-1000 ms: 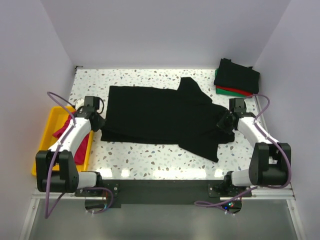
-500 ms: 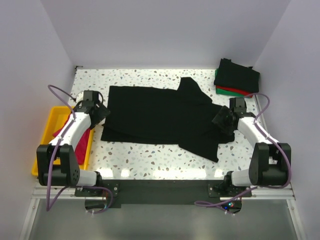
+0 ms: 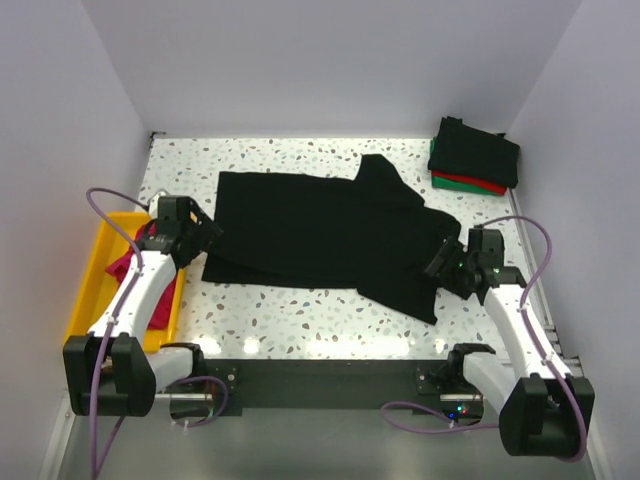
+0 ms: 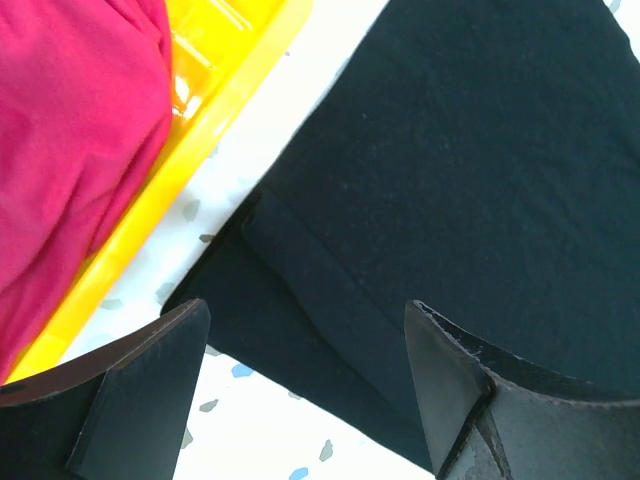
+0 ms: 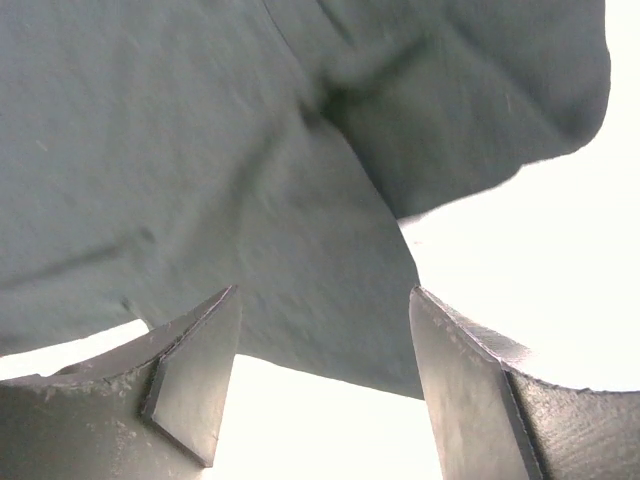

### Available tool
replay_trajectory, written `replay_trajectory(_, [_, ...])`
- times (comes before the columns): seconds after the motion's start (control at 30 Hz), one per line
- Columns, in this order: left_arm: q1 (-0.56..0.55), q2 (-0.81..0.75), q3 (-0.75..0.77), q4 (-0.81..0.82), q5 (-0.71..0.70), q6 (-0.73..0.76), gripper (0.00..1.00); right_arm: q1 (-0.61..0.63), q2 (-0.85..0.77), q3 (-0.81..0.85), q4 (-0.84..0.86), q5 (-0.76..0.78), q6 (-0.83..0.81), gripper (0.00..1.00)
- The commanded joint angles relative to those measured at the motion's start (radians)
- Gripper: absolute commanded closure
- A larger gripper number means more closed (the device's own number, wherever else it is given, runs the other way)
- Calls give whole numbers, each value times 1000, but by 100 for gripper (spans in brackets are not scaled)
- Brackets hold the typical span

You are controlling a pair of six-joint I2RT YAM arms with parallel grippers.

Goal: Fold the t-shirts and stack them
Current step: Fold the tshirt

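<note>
A large black t-shirt (image 3: pixel 320 235) lies spread flat across the middle of the table, partly folded, one sleeve pointing to the back. My left gripper (image 3: pixel 203 236) hovers open over the shirt's left near corner (image 4: pixel 300 290), nothing between its fingers (image 4: pixel 150 385). At the shirt's right side my right gripper (image 3: pixel 441 266) stands open above a rumpled edge of the cloth (image 5: pixel 200 150), its fingertips (image 5: pixel 455 390) apart and empty. A magenta-pink t-shirt (image 4: pixel 70 130) lies bunched in the tray. Folded t-shirts are stacked at the back right: black on top (image 3: pixel 475 150), red and green edges below (image 3: pixel 468 184).
A yellow plastic tray (image 3: pixel 93 268) sits along the table's left edge, close beside my left arm. White walls close in the table on the left, back and right. Speckled tabletop (image 3: pixel 300 315) shows in front of the black shirt.
Both grippers were shut on the black shirt's edges and have opened, letting go. The right arm has drawn back toward the near edge; the shirt stays flat.
</note>
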Motion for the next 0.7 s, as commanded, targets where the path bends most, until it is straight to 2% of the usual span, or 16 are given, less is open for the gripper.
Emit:
replay_trajectory(0.0, [7,-38,-7,33,37,11,16,8,-52,-32,-113,-40,4,28])
replay_trajectory(0.17, [7,-53,-12,27,49,7,16,14,-104,-43,-211,-88,47,28])
replay_trajectory(0.3, [7,-55,-13,26,49,9,16,20,-122,-49,-277,-68,46,28])
replay_trajectory(0.67, [7,-40,-25,33,54,4,15,20,-18,-104,-350,-91,72,30])
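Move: The tip of the t-shirt's near sleeve lies about 8 cm behind my right hand, straight back and some 7 cm below it. The t-shirt's collar end is about 12 cm ahead of that hand and 3 cm to its right. The table's front edge runs some 17 cm straight behind the hand. From my left hand, the sleeve tip is around 14 cm back and 49 cm to the right. I draw my right hand back about 10 cm, off the collar end and down the near sleeve to its tip. It sinks some 4 cm, mostly in the second half, and the wrist tips about 20 degrees so the fingers point nearly straight down. I keep the fingers wide open, stopping just above the sleeve tip. ##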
